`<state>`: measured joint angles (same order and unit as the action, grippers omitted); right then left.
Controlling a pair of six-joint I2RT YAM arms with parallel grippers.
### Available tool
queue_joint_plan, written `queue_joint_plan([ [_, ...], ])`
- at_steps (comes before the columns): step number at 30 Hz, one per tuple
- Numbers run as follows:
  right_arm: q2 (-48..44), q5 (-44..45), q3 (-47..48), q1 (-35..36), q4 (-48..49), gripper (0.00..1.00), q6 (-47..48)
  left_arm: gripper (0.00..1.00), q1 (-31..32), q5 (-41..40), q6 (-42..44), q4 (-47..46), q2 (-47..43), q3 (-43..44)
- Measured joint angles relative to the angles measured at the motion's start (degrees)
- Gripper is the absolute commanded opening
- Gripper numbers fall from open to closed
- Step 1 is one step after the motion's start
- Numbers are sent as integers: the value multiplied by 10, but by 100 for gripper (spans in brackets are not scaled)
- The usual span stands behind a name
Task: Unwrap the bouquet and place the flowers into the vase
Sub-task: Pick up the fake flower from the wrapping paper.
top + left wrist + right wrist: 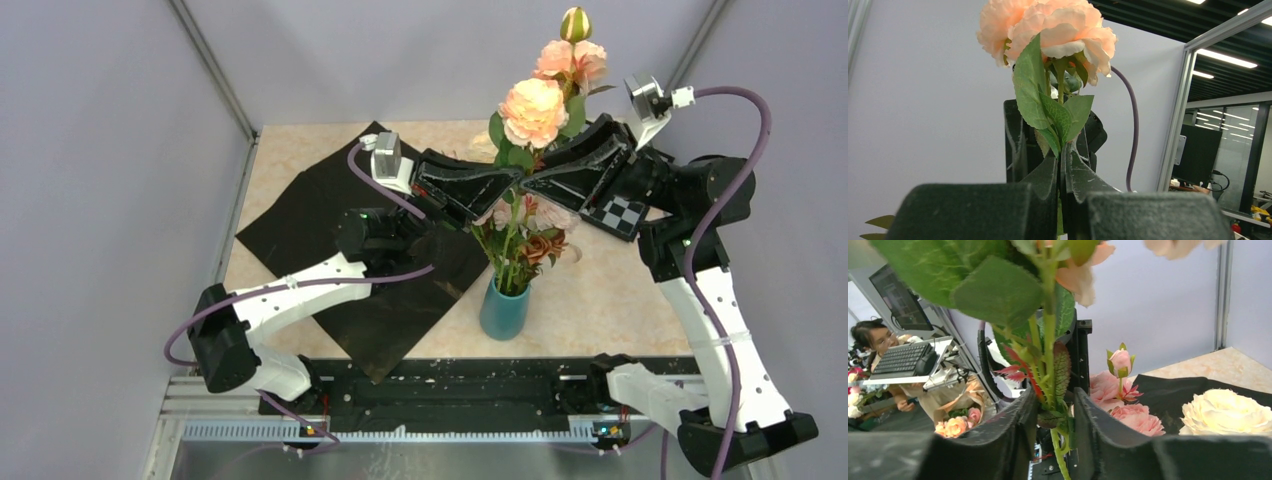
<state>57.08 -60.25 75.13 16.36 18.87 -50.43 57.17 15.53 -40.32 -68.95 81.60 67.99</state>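
The teal vase stands near the table's front, holding several flowers. A tall peach rose rises above them on a green stem. My left gripper is shut on that stem just under its leaves; in the left wrist view the rose sits right above the left gripper. My right gripper comes in from the right at the same height. In the right wrist view the right gripper is open, its jaws narrowly apart around the thorny stems. The bouquet's black paper lies spread flat.
A pink rose and closed bud tower at the back. A checkerboard tag sits on the table below the right gripper. Pink roses and a cream rose hang low beside the right fingers. Grey walls and frame posts enclose the table.
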Motion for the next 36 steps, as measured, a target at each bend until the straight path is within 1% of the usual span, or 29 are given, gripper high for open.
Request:
queue_joint_plan([
  [5,0,-11,10,1,-5,0,19,0,-1,0,2,3,2,0],
  [8,0,-17,25,1,-30,0,43,0,-1,2,2,0,2,0],
  [11,0,-25,30,1,-45,0,72,19,-3,11,5,3,1,0],
  [13,0,-30,30,1,-50,0,91,26,-7,20,10,13,-3,0],
  [17,0,-52,30,1,-51,0,117,37,-12,33,16,49,-13,0],
  [25,-2,-89,18,2,-31,0,136,57,-17,47,28,110,-43,-15],
  [32,-16,-94,-33,3,-4,0,135,87,-22,71,63,200,-82,-35],
  [35,-24,-92,-55,3,0,0,135,97,-29,86,77,238,-99,-43],
  [36,-28,-91,-63,3,0,0,135,98,-33,92,82,254,-106,-46],
])
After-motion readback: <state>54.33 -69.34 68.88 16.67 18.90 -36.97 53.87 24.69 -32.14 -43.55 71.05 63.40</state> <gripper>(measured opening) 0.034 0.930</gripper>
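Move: The held flower's stem stands upright in the left hand's shut pads and also between the right hand's half-open fingers, practically at both hand points. The vase lies nearly straight below the right hand, its middle some 43 cm down and about 3 cm back and 2 cm right. The pink peonies in it are roughly 8 cm ahead, 6 cm left and 12 cm lower. The right fingers close on the stem, the left ones then open wide, and both hands sink about 5 cm. ##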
